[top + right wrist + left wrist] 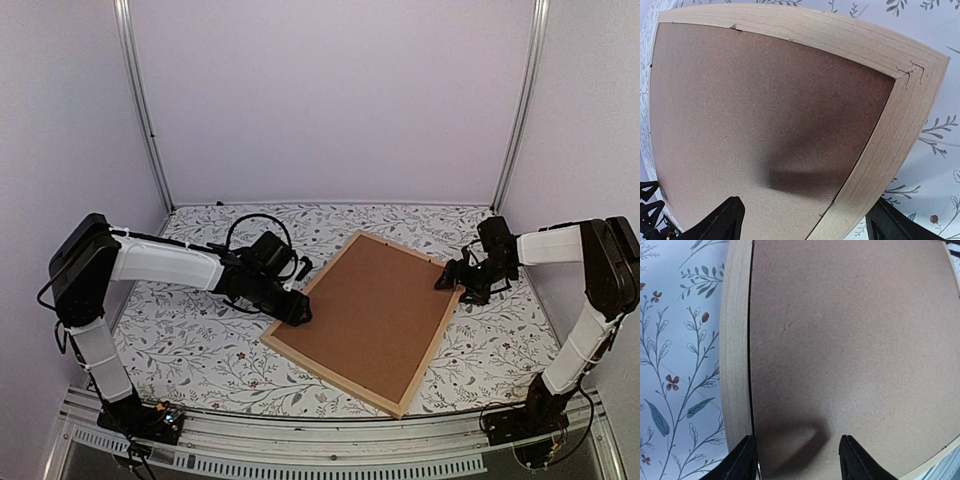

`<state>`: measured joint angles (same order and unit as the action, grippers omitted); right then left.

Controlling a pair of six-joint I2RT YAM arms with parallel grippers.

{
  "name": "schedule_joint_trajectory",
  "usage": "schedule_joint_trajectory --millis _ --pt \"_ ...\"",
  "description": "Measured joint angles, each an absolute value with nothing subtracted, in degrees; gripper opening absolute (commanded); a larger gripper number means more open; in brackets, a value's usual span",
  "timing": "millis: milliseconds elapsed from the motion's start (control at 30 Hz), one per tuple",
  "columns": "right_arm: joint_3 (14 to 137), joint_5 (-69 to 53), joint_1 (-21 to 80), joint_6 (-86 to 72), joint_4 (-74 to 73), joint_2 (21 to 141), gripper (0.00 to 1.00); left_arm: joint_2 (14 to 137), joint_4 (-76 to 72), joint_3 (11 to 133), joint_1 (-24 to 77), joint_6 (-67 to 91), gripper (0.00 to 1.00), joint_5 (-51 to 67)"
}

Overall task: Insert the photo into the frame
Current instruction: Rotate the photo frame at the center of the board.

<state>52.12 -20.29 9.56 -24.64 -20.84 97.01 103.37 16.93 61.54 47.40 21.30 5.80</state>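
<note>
The frame [330,379] of light wood strips lies flat and slanted at the table's middle. A plain brown backing board [375,305] fills it. The photo is hidden. My left gripper [297,312] is low over the frame's left edge near its near-left corner, open. One finger [742,462] is at the seam between the wood strip [735,340] and the board [850,340], the other over the board. My right gripper [452,280] stands open at the frame's right corner. Its jaws straddle the wood strip [900,130], with one fingertip over the board [755,110] and the other over the cloth.
A floral-patterned cloth [190,345] covers the table. White walls with metal corner posts [140,100] close in the back and sides. Both arm bases sit at the near rail [320,455].
</note>
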Motion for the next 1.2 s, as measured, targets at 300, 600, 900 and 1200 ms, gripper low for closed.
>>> schedule_joint_trajectory --millis 300,600,900,1200 --pt "51.46 -19.18 9.30 -25.12 -18.31 97.08 0.86 103.81 16.05 61.60 46.81 22.57 0.56 10.39" --pt "51.48 -17.04 9.41 -26.20 -15.27 97.91 0.85 107.07 21.98 67.51 48.86 22.04 0.56 8.03" --pt "53.76 -14.31 9.43 -26.13 -14.52 100.01 0.85 110.78 28.62 73.84 53.84 20.84 0.56 0.84" --pt "56.55 -12.27 9.50 -25.19 -15.25 102.24 0.84 114.61 35.27 80.05 57.89 18.48 0.58 -4.01"
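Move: The frame, lying board side up, has its centre about 15 cm to the right and 2 cm ahead of the left hand, which is over its left side; its near left corner is some 7 cm left and 6 cm back, its near right corner about 18 cm right and 25 cm back. From the right hand, open around the right side, the centre lies about 18 cm left and 6 cm back, the far right corner some 6 cm ahead and 4 cm right. All lie just below the hands. The right hand, one finger over the backing board and the other outside the right side, pushes that side about 5 cm forward and slightly to the right, its fingers still wide. Meanwhile the left hand, fingers half open with one fingertip on the left side by the board's seam, drags that side some 5 cm right and 3 cm back, sinking nearly 1 cm and tilting some 15 degrees so its left side rises, so that the two work in opposite directions to turn the frame. ##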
